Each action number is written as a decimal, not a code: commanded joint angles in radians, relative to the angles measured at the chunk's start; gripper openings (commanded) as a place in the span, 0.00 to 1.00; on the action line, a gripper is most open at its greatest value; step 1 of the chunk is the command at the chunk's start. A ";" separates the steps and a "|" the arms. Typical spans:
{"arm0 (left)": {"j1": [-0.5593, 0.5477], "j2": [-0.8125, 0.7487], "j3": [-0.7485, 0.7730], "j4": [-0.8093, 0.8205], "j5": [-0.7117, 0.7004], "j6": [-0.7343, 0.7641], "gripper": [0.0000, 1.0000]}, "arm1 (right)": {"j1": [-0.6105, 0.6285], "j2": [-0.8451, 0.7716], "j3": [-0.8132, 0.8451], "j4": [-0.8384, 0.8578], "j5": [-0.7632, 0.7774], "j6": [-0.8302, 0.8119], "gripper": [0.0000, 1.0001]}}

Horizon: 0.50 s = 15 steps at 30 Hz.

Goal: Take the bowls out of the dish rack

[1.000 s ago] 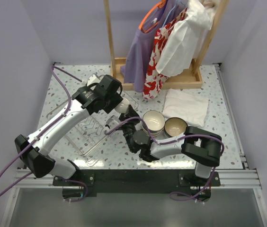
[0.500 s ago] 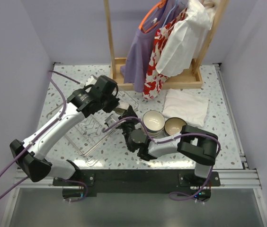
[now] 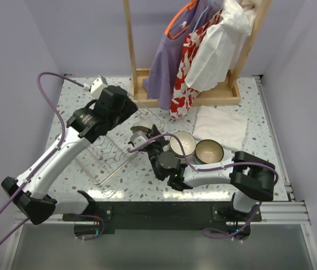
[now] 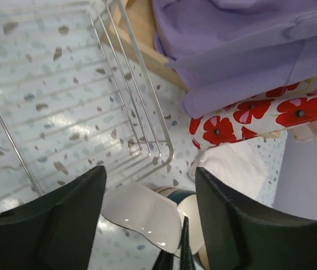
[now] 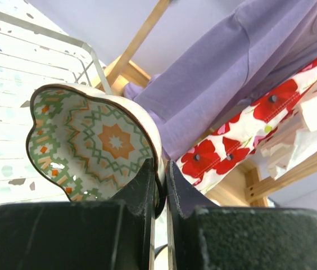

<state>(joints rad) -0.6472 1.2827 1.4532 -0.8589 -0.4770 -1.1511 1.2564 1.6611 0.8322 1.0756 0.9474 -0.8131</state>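
My right gripper [image 5: 161, 169] is shut on the rim of a white scalloped bowl [image 5: 91, 146] with a green and orange pattern inside. In the top view that bowl [image 3: 141, 125] hangs at the right end of the dish rack [image 3: 105, 154], with the right gripper [image 3: 149, 136] just below it. The left gripper [image 4: 150, 170] is open and empty, above the bowl [image 4: 141, 211] and apart from it. A bowl with a teal band [image 3: 182, 143] and a beige bowl [image 3: 209, 151] sit on the table to the right. No bowl shows in the visible part of the rack [image 4: 141, 112].
A wooden clothes stand [image 3: 130, 50] with purple, red-flowered and white garments fills the back. A folded white cloth [image 3: 220, 126] lies behind the two bowls. Purple walls close in the left and right sides of the speckled table [image 3: 141, 177].
The left gripper has opened and drawn back up and to the left, off the white bowl. The right gripper has shut on the bowl's rim and holds it alone.
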 commanded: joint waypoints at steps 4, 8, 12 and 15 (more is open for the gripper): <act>0.009 -0.163 -0.011 0.247 -0.270 0.488 0.85 | -0.063 -0.193 0.122 -0.451 -0.021 0.348 0.00; 0.008 -0.285 -0.121 0.358 -0.305 0.628 0.97 | -0.129 -0.283 0.195 -0.847 -0.056 0.535 0.00; 0.009 -0.394 -0.275 0.422 -0.310 0.729 1.00 | -0.216 -0.351 0.306 -1.164 -0.130 0.711 0.00; 0.009 -0.476 -0.362 0.458 -0.264 0.783 1.00 | -0.274 -0.385 0.370 -1.390 -0.194 0.805 0.00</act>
<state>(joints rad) -0.6426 0.8799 1.1965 -0.5102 -0.7403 -0.5213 1.0401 1.3346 1.0966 0.0647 0.8455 -0.2260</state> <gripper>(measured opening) 0.996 0.070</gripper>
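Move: The last bowl is pinched by its rim in my right fingers. From that hand, the stack of white bowls stands about 11 cm to the right, a couple of centimetres farther out and some 17 cm lower. The brown bowl is about 25 cm right, nearly level fore and aft, 20 cm down; the dish rack's middle is 23 cm left, 8 cm ahead. From my left hand, the held bowl lies some 6 cm right, 1 cm back, 5 cm below. Shut on the rim, my right hand carries the bowl right about 8 cm, rising 5 cm and going a little forward, to come over beside the stack, while its fingers tip some 20 degrees downward. My left hand, already let go, backs off from the bowl: about 10 cm left and 8 cm up, then slightly back, tilting its fingertips up 25 degrees and opening fully. ##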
